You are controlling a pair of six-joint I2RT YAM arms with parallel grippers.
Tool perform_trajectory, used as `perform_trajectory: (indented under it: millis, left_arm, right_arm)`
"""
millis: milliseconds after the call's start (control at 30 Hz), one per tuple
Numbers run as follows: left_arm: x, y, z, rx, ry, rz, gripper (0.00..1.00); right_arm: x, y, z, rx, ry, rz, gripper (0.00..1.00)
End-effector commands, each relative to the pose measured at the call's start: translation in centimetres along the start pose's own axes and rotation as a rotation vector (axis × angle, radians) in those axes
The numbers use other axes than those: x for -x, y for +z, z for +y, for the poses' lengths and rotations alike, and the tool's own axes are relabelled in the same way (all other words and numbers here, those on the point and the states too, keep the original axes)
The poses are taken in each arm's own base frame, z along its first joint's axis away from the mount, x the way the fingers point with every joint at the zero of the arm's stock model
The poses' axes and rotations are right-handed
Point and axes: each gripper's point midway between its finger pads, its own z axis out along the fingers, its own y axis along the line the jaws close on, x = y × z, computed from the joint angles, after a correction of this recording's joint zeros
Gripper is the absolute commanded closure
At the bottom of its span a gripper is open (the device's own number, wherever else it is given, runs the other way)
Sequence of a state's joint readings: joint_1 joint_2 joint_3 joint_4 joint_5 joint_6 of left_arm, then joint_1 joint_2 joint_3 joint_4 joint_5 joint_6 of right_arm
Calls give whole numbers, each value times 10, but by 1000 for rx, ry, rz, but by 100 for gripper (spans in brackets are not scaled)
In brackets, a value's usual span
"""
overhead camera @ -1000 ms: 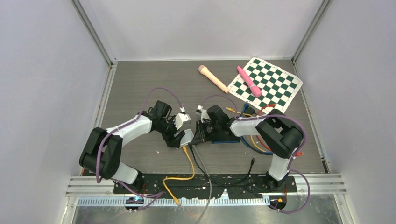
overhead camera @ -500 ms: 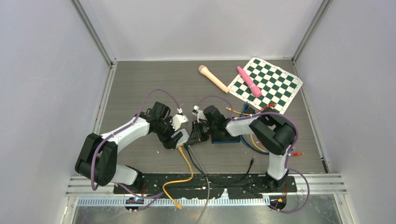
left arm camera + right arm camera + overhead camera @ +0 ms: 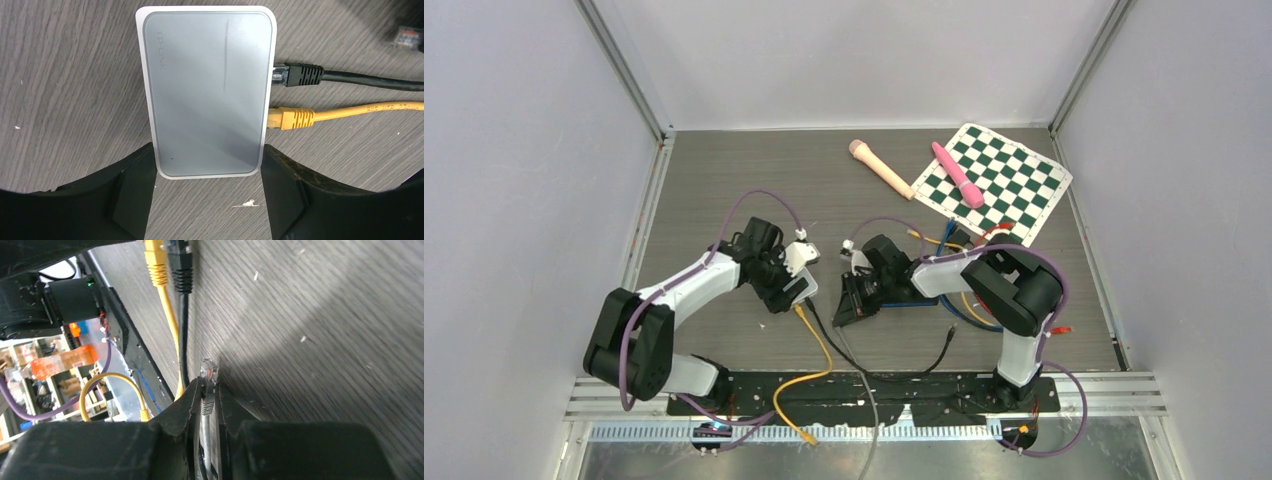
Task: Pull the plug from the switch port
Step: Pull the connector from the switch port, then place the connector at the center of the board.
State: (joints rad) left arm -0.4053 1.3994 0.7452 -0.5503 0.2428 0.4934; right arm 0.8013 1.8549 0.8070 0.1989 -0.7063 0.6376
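The grey switch [image 3: 207, 90] is held up off the table, and my left gripper [image 3: 208, 155] is shut on its near end, one finger against each long side. A black plug [image 3: 300, 76] and a yellow plug [image 3: 292, 118] sit in ports on its right side. My right gripper [image 3: 207, 390] is shut on a grey cable's plug [image 3: 208, 372], whose clear tip pokes out past the fingertips, free of the switch. From above, the switch [image 3: 804, 290] and the right gripper [image 3: 846, 305] stand a short gap apart.
The yellow cable [image 3: 824, 350] and black cable [image 3: 894, 372] trail toward the near edge. A black box with a blue edge lies under the right arm, beside coloured cables. A checkerboard sheet [image 3: 1009, 185] and two pink tools [image 3: 882, 168] [image 3: 959, 175] lie at the back right.
My left gripper has carried the switch to the left. The right gripper, with the grey plug, has shifted toward the near edge, and a gap has opened between plug and switch.
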Motion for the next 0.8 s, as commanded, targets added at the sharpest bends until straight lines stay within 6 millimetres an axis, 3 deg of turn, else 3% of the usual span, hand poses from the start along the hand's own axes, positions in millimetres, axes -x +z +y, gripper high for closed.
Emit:
perform_trajectory:
  millis: [0, 267, 533, 667, 767]
  left_arm:
    - [15, -14, -9, -28, 83, -104, 97]
    - [15, -29, -32, -130, 181, -131, 98]
    - [15, -29, -36, -136, 190, -130, 97]
    - [15, -27, -38, -149, 191, -128, 97]
    - [14, -27, -39, -152, 196, -124, 98]
  right_arm:
    - [42, -22, 11, -93, -76, -158, 95]
    - [126, -79, 32, -193, -201, -403, 95]
    - [201, -127, 64, -320, -350, -519, 95]
    - [225, -127, 56, -404, -399, -502, 95]
    - [234, -113, 36, -456, -452, -423, 95]
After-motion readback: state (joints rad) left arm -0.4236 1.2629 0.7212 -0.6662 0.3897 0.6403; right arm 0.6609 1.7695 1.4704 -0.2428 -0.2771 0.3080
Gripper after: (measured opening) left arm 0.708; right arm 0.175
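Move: The grey cable's plug is already out of the port and sits between the right fingers. The white switch's middle lies about 7 cm ahead of the right hand and 7 cm to its left, roughly level, its black plug 4 cm ahead and 5 cm left. The peach stick is some 30 cm ahead and 8 cm right. For the left hand, which holds the switch by one end, that grey plug lies about 6 cm back and 10 cm right. Keeping its pinch on the grey plug, the right hand carries it away from the switch, forward over the open table and up, about 20 cm out and 18 cm higher, rolling some 40 degrees on the way. The left hand keeps its grip on the switch, drawing it back about 3 cm and up 2 cm with a slight clockwise turn. ##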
